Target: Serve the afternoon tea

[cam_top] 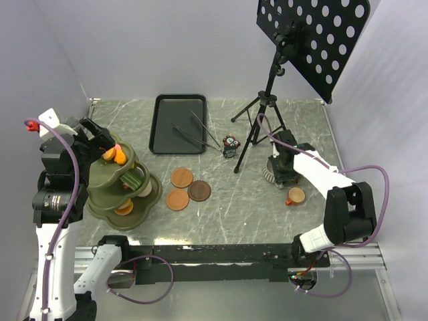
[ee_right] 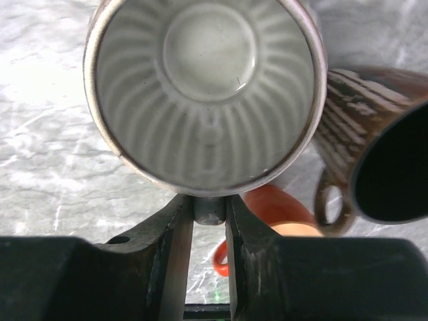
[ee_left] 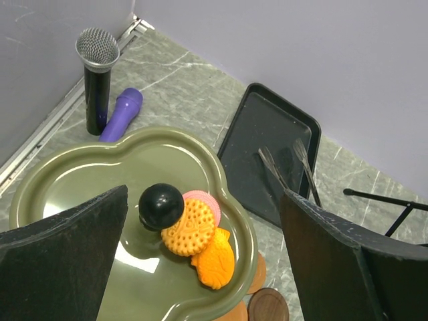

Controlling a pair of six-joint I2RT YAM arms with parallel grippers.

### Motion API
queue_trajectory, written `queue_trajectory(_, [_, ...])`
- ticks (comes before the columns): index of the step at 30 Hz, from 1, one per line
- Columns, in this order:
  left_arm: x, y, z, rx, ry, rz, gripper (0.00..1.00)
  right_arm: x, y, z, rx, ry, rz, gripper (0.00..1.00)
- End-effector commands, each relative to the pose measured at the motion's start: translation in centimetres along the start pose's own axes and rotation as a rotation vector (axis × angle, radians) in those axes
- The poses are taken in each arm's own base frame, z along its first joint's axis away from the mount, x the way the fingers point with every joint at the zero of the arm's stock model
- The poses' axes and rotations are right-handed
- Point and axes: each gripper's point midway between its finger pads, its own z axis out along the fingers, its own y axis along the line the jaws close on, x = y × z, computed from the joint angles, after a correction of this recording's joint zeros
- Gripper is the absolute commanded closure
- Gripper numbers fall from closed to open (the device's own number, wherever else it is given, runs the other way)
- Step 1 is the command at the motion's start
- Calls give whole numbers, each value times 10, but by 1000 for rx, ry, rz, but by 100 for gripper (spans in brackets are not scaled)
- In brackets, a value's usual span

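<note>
My right gripper (ee_right: 210,212) is shut on the small handle (ee_right: 210,208) of a ribbed grey cup (ee_right: 207,87) standing on the table at the right (cam_top: 269,175). A dark ribbed cup (ee_right: 381,160) stands just right of it, and an orange-copper cup (ee_right: 281,214) (cam_top: 295,196) lies nearer. My left gripper (ee_left: 204,200) hangs open above the top tier of the green stand (ee_left: 234,194) (cam_top: 127,194). That tier holds a round orange biscuit (ee_left: 190,227), a pink one (ee_left: 204,198) and an orange fish pastry (ee_left: 215,261) beside a black knob (ee_left: 161,206). Three brown-orange saucers (cam_top: 181,177) lie mid-table.
A black tray (cam_top: 177,124) with thin metal tongs (cam_top: 197,134) lies at the back. A tripod music stand (cam_top: 261,114) rises behind the right gripper, with a small dark object (cam_top: 231,146) at its foot. A microphone (ee_left: 97,73) and a purple handle (ee_left: 122,114) stand by the left wall.
</note>
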Motion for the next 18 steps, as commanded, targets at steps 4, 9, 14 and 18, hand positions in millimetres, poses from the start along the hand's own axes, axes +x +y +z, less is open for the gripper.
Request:
queue_trajectory(4, [-40, -10, -4, 26, -126, 27, 0, -24, 23, -37, 0, -161, -65, 100])
queue_trajectory(9, [-49, -12, -4, 33, -164, 38, 0, -32, 41, -66, -50, -224, -102, 100])
queue_trajectory(14, [-51, -13, -5, 38, -172, 55, 0, -34, 63, -98, -113, -296, -159, 100])
queue_trajectory(18, [-53, -15, -8, 48, -171, 70, 0, -37, 91, -125, -194, -367, -235, 100])
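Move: The right hand, low over the table, already pinches the striped cup's handle. The dark coaster lies about 32 cm to its left, 2 cm back and 5 cm lower. The music stand's near foot is some 17 cm left and 5 cm ahead; the orange cup 5 cm right and 4 back; the brown mug 7 cm right and 4 ahead. From the left hand, the dark coaster is roughly level, 28 cm right, 35 cm below. Keeping its pinch on the striped cup's handle, the right hand swings left towards the coasters by about 7 cm, first low, then climbing just as far while easing back a little and turning some 15 degrees counter-clockwise. Still open and empty above the tiered stand, the left hand rises roughly 2.5 cm, fingers tipping slightly up. ##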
